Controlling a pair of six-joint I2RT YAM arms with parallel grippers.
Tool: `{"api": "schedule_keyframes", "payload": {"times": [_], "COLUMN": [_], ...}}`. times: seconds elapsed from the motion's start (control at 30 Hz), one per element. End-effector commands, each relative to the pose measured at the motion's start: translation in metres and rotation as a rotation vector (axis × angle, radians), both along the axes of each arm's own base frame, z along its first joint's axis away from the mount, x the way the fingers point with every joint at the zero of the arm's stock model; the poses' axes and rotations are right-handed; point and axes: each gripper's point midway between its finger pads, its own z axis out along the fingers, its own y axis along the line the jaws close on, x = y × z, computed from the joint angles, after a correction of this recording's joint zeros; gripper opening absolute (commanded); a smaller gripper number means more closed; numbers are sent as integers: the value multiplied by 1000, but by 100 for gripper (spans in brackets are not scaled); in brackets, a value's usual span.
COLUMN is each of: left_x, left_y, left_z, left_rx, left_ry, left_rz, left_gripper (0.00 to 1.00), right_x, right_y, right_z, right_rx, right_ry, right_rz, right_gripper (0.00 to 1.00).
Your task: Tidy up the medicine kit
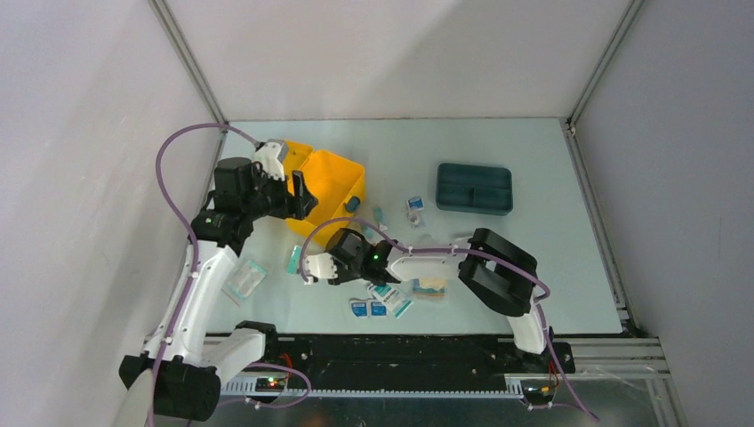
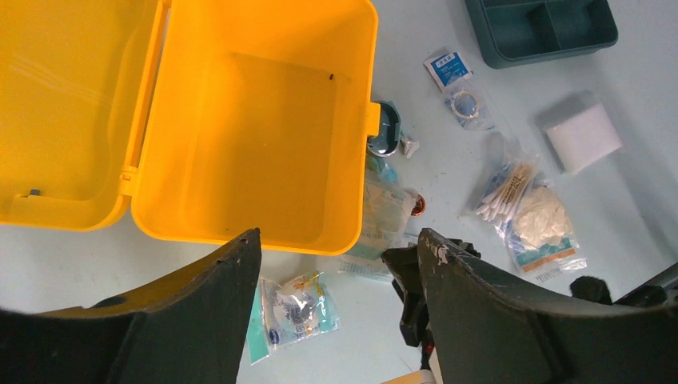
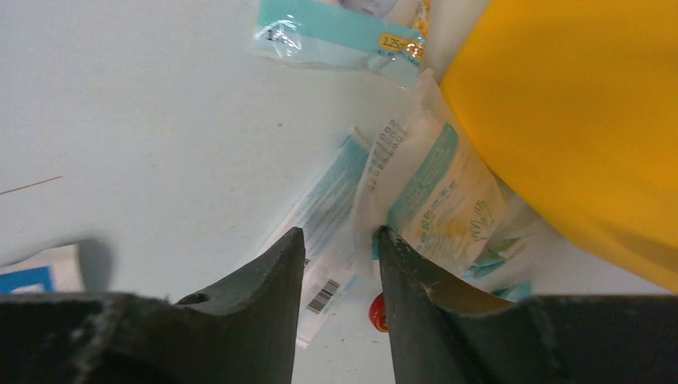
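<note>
The medicine kit (image 1: 333, 178) is a bright yellow box lying open, its tub (image 2: 264, 144) bare inside and its lid (image 2: 72, 104) flat beside it. My left gripper (image 1: 302, 197) hovers open over the tub's near wall (image 2: 340, 240). Below its fingers a clear teal-edged packet (image 2: 296, 308) lies on the table. My right gripper (image 1: 342, 238) is down at the packets stacked against the box. Its jaws (image 3: 340, 234) stand narrowly apart, one on each side of the edge of a glove packet (image 3: 440, 192). Beneath that lies a flat barcode packet (image 3: 328, 224).
A dark teal divided tray (image 1: 474, 188) sits at the back right. A swab bag (image 2: 508, 184), a white pad (image 2: 584, 136) and small sachets (image 2: 452, 72) lie right of the box. More packets (image 1: 378, 302) and a clear pouch (image 1: 244, 277) lie near the front. A small red item (image 3: 377, 314) is under my right fingers.
</note>
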Motion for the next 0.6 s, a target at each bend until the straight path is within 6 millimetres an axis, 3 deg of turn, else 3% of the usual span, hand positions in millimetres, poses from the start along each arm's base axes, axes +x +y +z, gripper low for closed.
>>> {"api": "schedule_keyframes", "payload": {"times": [0.0,0.1,0.23,0.37,0.47,0.57], "left_x": [1,1,2,10,21,29], "left_y": [0,1,2,8,13,10], "left_z": [32,41,44,39,34,37], "left_rx": [-32,-30,-21,11,48,88], "left_ry": [-90,-119,-128,-122,-119,-158], "left_rz": [6,5,6,29,43,-15], "left_gripper": [76,76,76,79,81,81], "right_x": [28,28,29,24,18,15], "right_y": [16,15,12,1,-10,-28], "right_z": [21,23,41,79,120,141], "right_rx": [19,13,22,54,121,162], "right_ry": [-203,-230,-273,-283,-262,-182], "right_rz": [-45,-69,-95,-109,-119,-153], "right_gripper": [39,32,19,0,0,0]}}
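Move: The clear glove bag that my right hand is closing on lies about 3 cm ahead of its finger pads, 1 cm left and 2 cm lower, its near edge already between my open fingers. The yellow box's middle is roughly 12 cm ahead and 5 cm left; at table level, the red cap sits level with the hand, 6 cm to its right, and the flat package about 3 cm back and 1 cm right. From my left hand the bag is 3 cm back, 8 cm right and 21 cm below. My right hand slides forward about 2 cm, low over the table, into the glove bag's near edge, the fingertips swinging forward some 10 degrees while my fingers close from half open and pinch the film between their tips. Then I pull it up, slowly at first and then fast, about 7 cm, edging a little to the right. ##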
